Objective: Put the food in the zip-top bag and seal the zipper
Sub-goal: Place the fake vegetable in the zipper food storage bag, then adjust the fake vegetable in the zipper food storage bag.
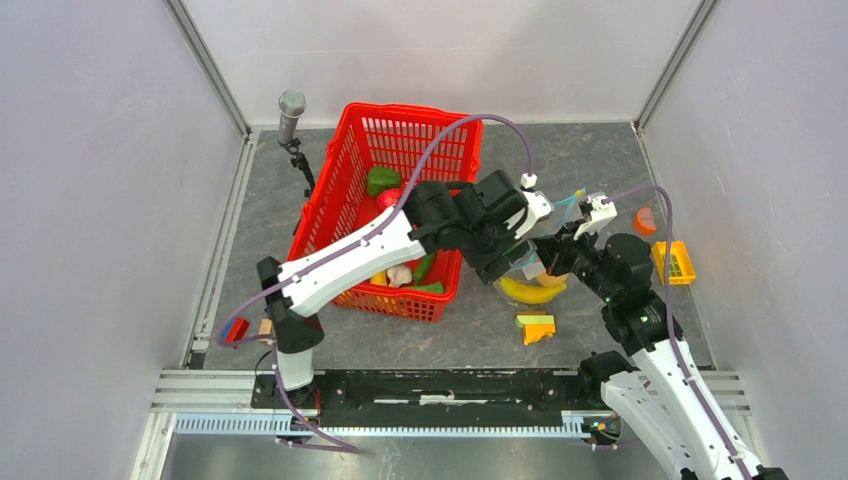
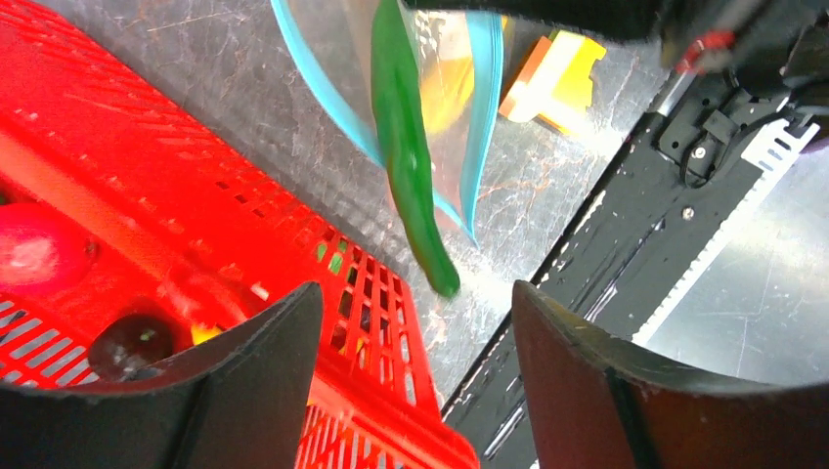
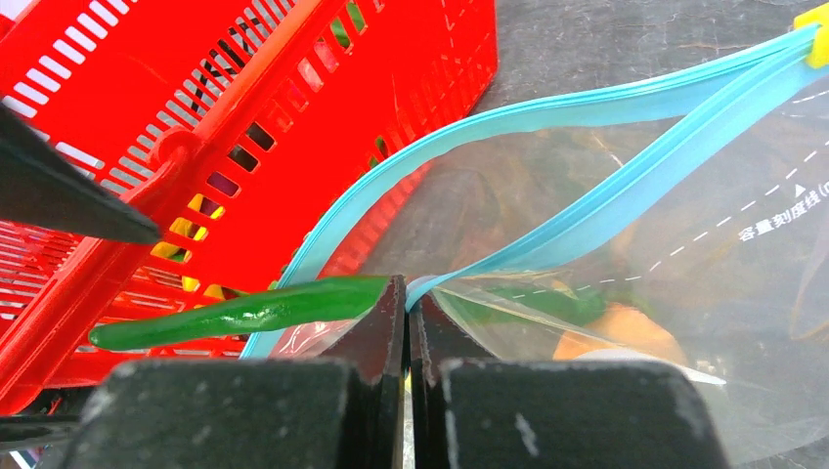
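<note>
The clear zip-top bag [image 3: 626,254] hangs at the basket's right side, mouth open. My right gripper [image 3: 409,298] is shut on its light blue zipper [image 3: 547,107] edge. A long green pepper [image 2: 406,147] sits half in the bag's mouth, free of my fingers and blurred; it also shows in the right wrist view [image 3: 244,313]. My left gripper [image 2: 415,288] is open and empty just above it. A yellow banana [image 1: 530,292] and orange food [image 3: 616,337] lie inside the bag. A red apple [image 2: 34,256], an eggplant [image 2: 132,342], a mushroom [image 1: 400,275] and a green pepper [image 1: 382,180] lie in the basket.
The red lattice basket [image 1: 350,150] stands left of the bag. A yellow-green-orange block stack [image 1: 537,327] lies in front of the bag. A small yellow crate [image 1: 675,262] and an orange piece [image 1: 645,220] sit at the right. A microphone stand [image 1: 291,110] stands at the back left.
</note>
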{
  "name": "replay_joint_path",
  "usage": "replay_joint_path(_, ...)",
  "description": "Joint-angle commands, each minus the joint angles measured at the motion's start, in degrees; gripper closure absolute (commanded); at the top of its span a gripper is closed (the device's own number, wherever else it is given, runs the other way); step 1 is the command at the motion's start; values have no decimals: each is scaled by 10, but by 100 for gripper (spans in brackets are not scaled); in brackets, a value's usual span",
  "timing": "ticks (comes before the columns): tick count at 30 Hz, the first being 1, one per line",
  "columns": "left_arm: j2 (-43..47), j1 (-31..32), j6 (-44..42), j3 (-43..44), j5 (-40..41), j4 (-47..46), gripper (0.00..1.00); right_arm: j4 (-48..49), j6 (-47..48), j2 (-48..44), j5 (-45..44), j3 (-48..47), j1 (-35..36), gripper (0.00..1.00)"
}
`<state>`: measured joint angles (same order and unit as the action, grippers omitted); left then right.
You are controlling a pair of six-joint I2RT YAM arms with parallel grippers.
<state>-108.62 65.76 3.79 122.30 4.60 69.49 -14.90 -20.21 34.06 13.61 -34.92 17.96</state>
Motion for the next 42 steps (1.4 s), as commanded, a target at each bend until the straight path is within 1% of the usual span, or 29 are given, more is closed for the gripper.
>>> replay_joint_path(1, 54, 3, -5, -36, 1, -37, 28, 42, -17, 3, -5, 5, 2, 100)
replay_joint_path(2, 51, 2, -6, -36, 1, -36, 29, 45, -19, 4, 0, 5, 2, 100)
replay_joint_path(4, 42, 3, -3, -24, 3, -36, 36, 48, -22, 3, 3, 4, 2, 100)
replay_joint_path(6, 31, 3, -3, -10, -5, -40, 40, 44, -20, -1, 3, 1, 2, 100)
replay_joint_path(8, 20, 3, -4, 3, -4, -40, 41, 39, -16, -4, 3, -3, 3, 100)
replay_joint_path(11, 8, 3, -8, 10, -12, -39, 47, 28, -11, -8, -1, -10, 2, 100)
replay_joint_path(13, 4, 2, -10, 10, -22, -42, 55, 24, -9, -10, -2, -13, 2, 100)
replay_joint_path(14, 2, 3, -11, 11, -23, -45, 62, 24, -8, -10, -2, -14, 2, 100)
replay_joint_path(15, 1, 3, -11, 10, -21, -48, 71, 23, -8, -11, -1, -15, 2, 100)
replay_joint_path(17, 1, 3, -10, 7, -16, -53, 81, 22, -7, -11, -1, -14, 2, 100)
replay_joint_path(19, 3, 3, -8, 7, -3, -55, 97, 21, -7, -12, 0, -13, 2, 100)
replay_joint_path(21, 17, 3, 0, -12, 20, -76, 98, 21, -7, -16, -1, -10, 2, 100)
replay_joint_path(23, 46, 3, 7, -48, 31, -117, 98, 23, -8, -18, -4, -9, 2, 100)
replay_joint_path(27, 92, 2, 13, -104, 19, -192, 98, 29, -6, -18, 17, -12, 2, 100)
replay_joint_path(28, 97, 2, 12, -111, 6, -203, 98, 31, -5, -17, 26, -13, 2, 100)
replay_joint_path(30, 94, 1, 3, -111, -20, -210, 98, 38, -6, -18, 43, -14, 2, 100)
replay_joint_path(34, 61, 1, 2, -89, -43, -207, 98, 47, -10, -23, 62, -16, 2, 100)
replay_joint_path(36, 44, 1, 3, -79, -74, -206, 98, 49, -9, -24, 73, -20, 2, 100)
replay_joint_path(42, -1, 1, 26, -52, -92, -205, 98, 62, -21, -28, 84, -18, 2, 100)
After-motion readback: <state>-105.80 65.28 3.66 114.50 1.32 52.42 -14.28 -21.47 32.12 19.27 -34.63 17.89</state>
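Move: The green pepper (the fake vegetable) sticks out of the bag towards the open left hand: its middle is roughly 7 cm to that hand's right, 2 cm ahead and 1 cm lower, with its tail end by the fingertips. The bag's mouth is about 11 cm right, 2 cm ahead; the banana inside it about 11 cm right, 4 cm back and 13 cm down. The red basket's middle is some 16 cm left and 10 cm ahead. From the right hand the pepper's middle is about 3 cm left, 1 cm ahead. After bobbing up and left by under 2 cm and coming back, the left hand shuts its wide-open fingers on the pepper's tail end, then pushes the pepper to the right into the bag's mouth, ending about 4 cm right of its start and a little higher, with the fingers tipped some 10 degrees flatter to point more rightward. The right hand keeps its closed pinch on the bag's rim, nearly still at first, then draws the rim about 1.5 cm left and as much back, rising slightly, to meet the left hand over the pepper. ##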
